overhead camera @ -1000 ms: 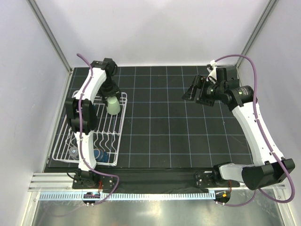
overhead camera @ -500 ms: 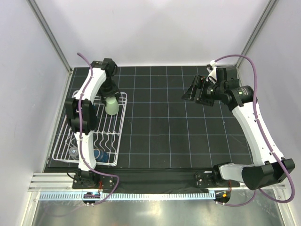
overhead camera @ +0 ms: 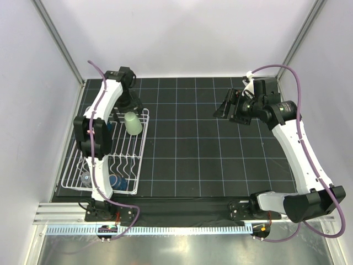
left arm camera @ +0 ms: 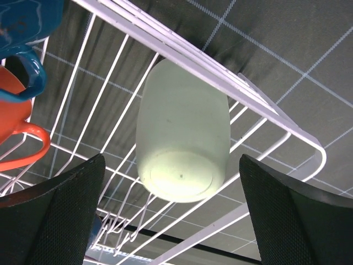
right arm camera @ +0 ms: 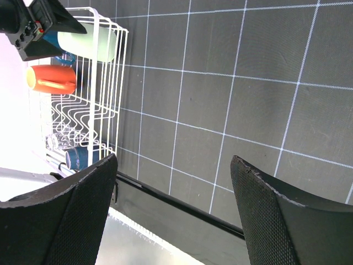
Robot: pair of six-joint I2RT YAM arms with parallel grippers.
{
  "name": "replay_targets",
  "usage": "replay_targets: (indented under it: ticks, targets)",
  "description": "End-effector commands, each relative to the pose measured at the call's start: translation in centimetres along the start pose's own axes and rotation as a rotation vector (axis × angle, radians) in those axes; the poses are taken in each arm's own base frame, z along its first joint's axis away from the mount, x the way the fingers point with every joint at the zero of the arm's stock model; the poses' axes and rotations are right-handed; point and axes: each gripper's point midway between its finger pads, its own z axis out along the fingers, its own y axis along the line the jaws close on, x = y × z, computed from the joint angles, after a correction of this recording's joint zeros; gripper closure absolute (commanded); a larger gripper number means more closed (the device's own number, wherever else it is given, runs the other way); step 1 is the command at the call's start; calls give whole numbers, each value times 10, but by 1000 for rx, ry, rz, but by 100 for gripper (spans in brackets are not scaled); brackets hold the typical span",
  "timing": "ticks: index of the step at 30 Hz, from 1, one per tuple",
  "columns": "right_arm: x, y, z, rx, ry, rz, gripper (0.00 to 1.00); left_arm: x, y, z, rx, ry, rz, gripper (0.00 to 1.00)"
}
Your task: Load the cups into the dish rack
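The white dish rack point(overhead camera: 142, 146) stands at the left of the mat. A pale green tumbler point(overhead camera: 132, 122) rests in its far right corner, leaning on the rim wire point(left arm camera: 265, 118). My left gripper point(overhead camera: 128, 103) hovers just behind it, open. In the left wrist view the tumbler's base point(left arm camera: 182, 176) faces me, with a gap to each finger point(left arm camera: 60, 215). An orange mug point(left arm camera: 16, 132) and a blue mug point(left arm camera: 27, 33) sit beside it. A darker blue mug point(overhead camera: 118, 181) and a clear glass point(overhead camera: 85, 178) lie at the rack's near end. My right gripper point(overhead camera: 225, 108) hangs open and empty over the far right mat.
The black gridded mat point(overhead camera: 220, 160) covers the table, with a metal rail point(overhead camera: 182, 227) along the near edge. White walls close in on the left, back and right. The rack's curved tines point(overhead camera: 118, 163) fill its near half.
My left gripper has opened and let go of the pale green tumbler, which now rests in the rack. The right arm has not moved.
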Motion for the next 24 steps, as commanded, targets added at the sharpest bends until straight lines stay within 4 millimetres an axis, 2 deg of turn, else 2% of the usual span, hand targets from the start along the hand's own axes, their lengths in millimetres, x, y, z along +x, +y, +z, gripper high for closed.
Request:
replay_targets:
  ticks: [1,5,10,14,15,16,18,19,21,22,23,24]
  targets:
    - [-6,5,-4,-27,-30,-26,17,-10,7,-25,19,-78,-5,0]
    - [-6,6,-4,-31,-29,-26,17,-9,15,-34,-1,-103,-10,0]
    - [-4,7,-2,-43,-20,-26,17,-10,18,-55,45,-162,-27,0]
    - [-4,6,-2,-35,-27,-24,17,-12,14,-76,132,-226,-44,0]
    - [-4,5,-2,-32,-28,-23,17,-6,11,-76,162,-214,-41,0]
    - [-2,4,-1,-32,-25,-25,17,-5,12,-92,201,-247,-46,0]
    - [-2,3,0,-31,-21,-24,17,-4,2,-108,301,-290,-46,0]
    - [-1,4,1,-35,-13,-22,17,3,4,-120,351,-312,-42,0]
    - [-1,4,2,-34,-8,-14,16,2,-8,-142,481,-384,-21,0]
    - [0,4,3,-34,-5,-12,16,14,-14,-139,542,-355,1,0]
    - [0,3,4,-31,-3,-6,16,20,-15,-163,622,-404,12,0]
    - [1,2,5,-28,0,-2,15,25,-20,-171,678,-408,28,0]
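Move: The green cup stands base-up in the rack, its base just under the left gripper's already opened fingers and its middle about 6 cm below them, 2 cm back and 1 cm to the right. The blue mug sits about 10 cm left and 3 cm back, the orange mug some 12 cm left and 9 cm back, both roughly 7 cm lower. From the idle right gripper the green cup is about 35 cm left, 8 cm ahead and 22 cm below. Lift the left gripper off the released green cup with its fingers kept wide open, rising straight up and slowly at first, then faster, about 12 cm in all. As it climbs, draw it back some 5 cm towards the base and tilt the wrist about 30 degrees so the fingertips swing forward and a little to the right. ##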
